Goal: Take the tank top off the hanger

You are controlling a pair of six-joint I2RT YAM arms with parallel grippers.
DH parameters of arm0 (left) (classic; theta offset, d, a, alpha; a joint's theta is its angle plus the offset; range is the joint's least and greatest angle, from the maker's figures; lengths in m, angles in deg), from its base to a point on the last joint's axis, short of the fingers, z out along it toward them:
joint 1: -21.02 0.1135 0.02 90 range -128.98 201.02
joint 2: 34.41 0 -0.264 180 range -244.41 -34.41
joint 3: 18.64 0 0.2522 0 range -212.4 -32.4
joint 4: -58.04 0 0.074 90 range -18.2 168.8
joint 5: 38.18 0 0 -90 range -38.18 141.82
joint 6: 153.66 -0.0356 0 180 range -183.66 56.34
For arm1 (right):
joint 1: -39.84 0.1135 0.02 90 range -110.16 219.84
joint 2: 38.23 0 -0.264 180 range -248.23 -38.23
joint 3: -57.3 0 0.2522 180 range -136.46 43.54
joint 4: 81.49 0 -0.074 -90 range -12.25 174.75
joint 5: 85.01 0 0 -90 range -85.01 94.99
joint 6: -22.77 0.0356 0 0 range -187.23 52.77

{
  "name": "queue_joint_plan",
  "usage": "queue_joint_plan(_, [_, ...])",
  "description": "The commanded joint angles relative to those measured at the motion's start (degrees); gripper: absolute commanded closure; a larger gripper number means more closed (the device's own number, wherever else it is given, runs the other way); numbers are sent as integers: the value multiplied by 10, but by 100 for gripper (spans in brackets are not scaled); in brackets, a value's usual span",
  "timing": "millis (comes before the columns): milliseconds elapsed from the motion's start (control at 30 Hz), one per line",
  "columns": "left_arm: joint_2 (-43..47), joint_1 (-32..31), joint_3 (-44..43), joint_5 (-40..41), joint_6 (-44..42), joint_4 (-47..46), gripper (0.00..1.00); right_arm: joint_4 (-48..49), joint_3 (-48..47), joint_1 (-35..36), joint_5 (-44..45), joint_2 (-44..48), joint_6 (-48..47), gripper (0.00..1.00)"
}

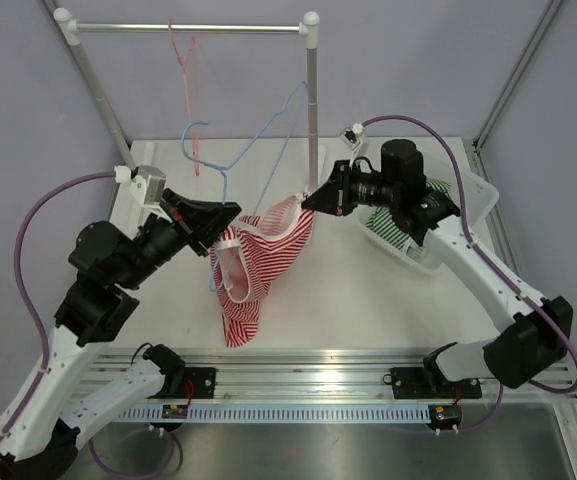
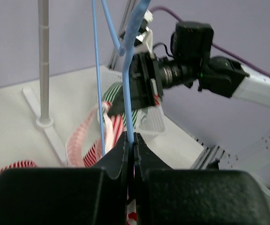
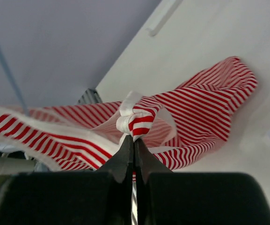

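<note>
A red-and-white striped tank top hangs between my two grippers, its lower part resting on the table. A light blue wire hanger rises above it. My left gripper is shut on the hanger's wire, seen clamped between the jaws in the left wrist view. My right gripper is shut on a bunched strap of the tank top and holds it up at the garment's right side. The hanger's blue wire runs up past the striped cloth.
A clothes rack stands at the back with a horizontal bar and upright post; a pink hanger hangs from the bar. A white basket with green-striped cloth sits at the right. A metal rail runs along the near edge.
</note>
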Motion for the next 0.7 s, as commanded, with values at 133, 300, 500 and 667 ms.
queue_joint_plan(133, [-100,-5,31,-27,-22,-386,100,62,6,59,-173,132,24,100])
queue_joint_plan(300, [-147,-5,46,-20,-74,-523,100,-7,11,64,-148,202,-48,100])
queue_joint_plan(500, [-143,-5,43,29,-117,-572,100,-198,104,64,81,221,-112,100])
queue_joint_plan(667, [-133,-5,35,125,-157,-577,100,-144,245,64,136,205,-32,100])
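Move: Below the left hand, which grips the blue hanger, hangs the tank top, its middle about 20 cm down, 5 cm right and 3 cm ahead. The hanger's middle lies some 8 cm ahead, 5 right and 8 above that hand. From the right hand, pinching the top's edge, the top's middle is about 8 cm back, 11 left and 10 lower; the rack's right post stands some 23 cm ahead in line, the white basket 17 ahead, 32 right and well below. Pulling the hands apart, the shut right fingers keep their pinch on the cloth and swing about 14 cm back while rising, then drop steeply past their starting height, drifting right. The left hand keeps hold of the blue hanger, pushing forward and right, then lifting and easing left, its fingers tipping up some 30 degrees. ##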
